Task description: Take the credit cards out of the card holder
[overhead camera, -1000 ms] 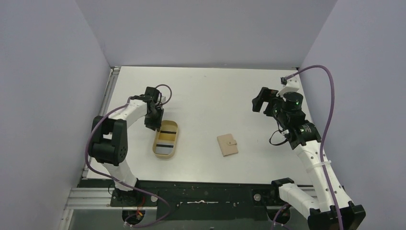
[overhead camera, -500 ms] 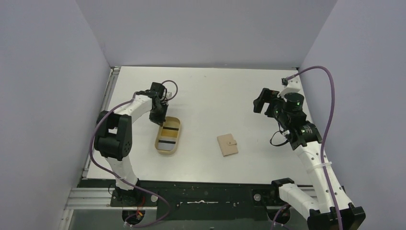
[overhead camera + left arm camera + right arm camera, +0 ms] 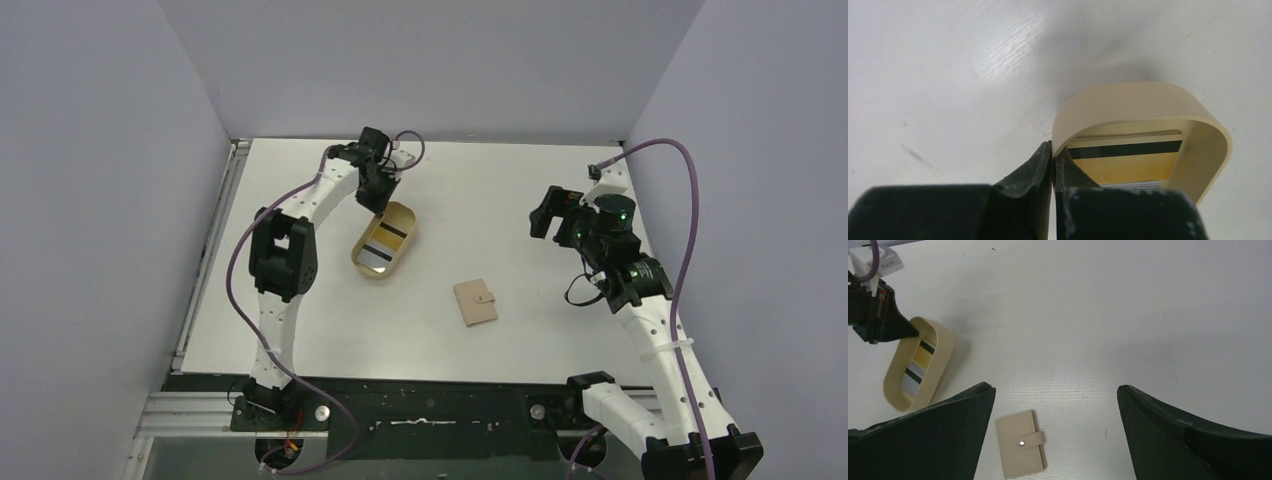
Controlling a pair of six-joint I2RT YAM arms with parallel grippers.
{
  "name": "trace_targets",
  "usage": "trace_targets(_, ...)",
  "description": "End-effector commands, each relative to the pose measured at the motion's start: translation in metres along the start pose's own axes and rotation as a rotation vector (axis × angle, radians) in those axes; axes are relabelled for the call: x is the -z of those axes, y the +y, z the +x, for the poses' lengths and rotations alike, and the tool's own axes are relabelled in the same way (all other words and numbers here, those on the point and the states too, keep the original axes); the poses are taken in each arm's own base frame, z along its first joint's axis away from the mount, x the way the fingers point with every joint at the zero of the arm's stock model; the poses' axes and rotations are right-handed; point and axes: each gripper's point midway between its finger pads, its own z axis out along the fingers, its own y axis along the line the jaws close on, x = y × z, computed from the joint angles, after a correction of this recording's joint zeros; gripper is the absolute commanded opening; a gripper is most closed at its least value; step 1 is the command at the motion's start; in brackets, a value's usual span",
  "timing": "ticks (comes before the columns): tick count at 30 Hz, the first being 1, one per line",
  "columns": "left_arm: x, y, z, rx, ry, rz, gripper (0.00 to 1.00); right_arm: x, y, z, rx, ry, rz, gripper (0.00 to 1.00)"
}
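Note:
The card holder [image 3: 475, 302], a tan wallet with its strap snapped, lies flat and closed on the white table; the right wrist view shows it too [image 3: 1020, 445]. Two credit cards [image 3: 382, 245] lie inside an oval tan tray [image 3: 372, 274]: a yellow one with a black stripe [image 3: 1128, 165] and a pale one [image 3: 1133, 184]. My left gripper [image 3: 1053, 150] is shut on the tray's rim [image 3: 1128, 97] at its far end [image 3: 378, 205]. My right gripper [image 3: 1055, 388] hangs open above the table, up and to the right of the wallet [image 3: 548, 212], holding nothing.
Purple-grey walls close in the table on the left, back and right. The left arm's links stretch along the table's left side toward the back. The arm bases and a black rail run along the near edge.
My left gripper shut on the tray's rim and carried the tray with its cards away from the near left toward the back and right, turning it. The right arm and wallet stayed put.

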Motion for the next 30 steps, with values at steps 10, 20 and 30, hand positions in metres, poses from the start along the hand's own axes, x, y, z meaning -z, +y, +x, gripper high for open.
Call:
trace_targets(10, -0.019, -0.062, -0.044, -0.423, 0.021, 0.121, 0.0, -0.014, 0.018, 0.056, -0.025, 0.125, -0.12, 1.0)
trace_targets(20, -0.037, -0.078, -0.074, -0.646, -0.084, 0.134, 0.0, -0.027, 0.023, 0.123, 0.026, 0.248, -0.113, 1.0)
trace_targets(30, -0.054, -0.104, -0.098, -0.851, -0.201, 0.184, 0.0, -0.038, 0.033, 0.142, 0.083, 0.312, -0.139, 1.0)
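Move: The left hand already pinches the far end wall of the beige box of cards, whose middle lies about 6 cm behind it and 1 cm to its right; the card holder lies about 22 cm to its right, 18 cm back and 7 cm below. From the open right hand, the card holder is about 10 cm to the left, 7 cm back and 25 cm below, with the box some 31 cm left and 7 cm ahead. The left hand keeps its shut fingers on the rim of the beige box and takes it about 11 cm to the right, sinking a little and turning some 40 degrees clockwise, so that the box swings crosswise beyond the card holder. Meanwhile the right hand, fingers wide open, comes down about 14 cm towards the card holder while drifting left and back some 5 cm each, tipping its fingers further down by about 20 degrees and turning slightly counter-clockwise, and is still above the holder without touching it. ##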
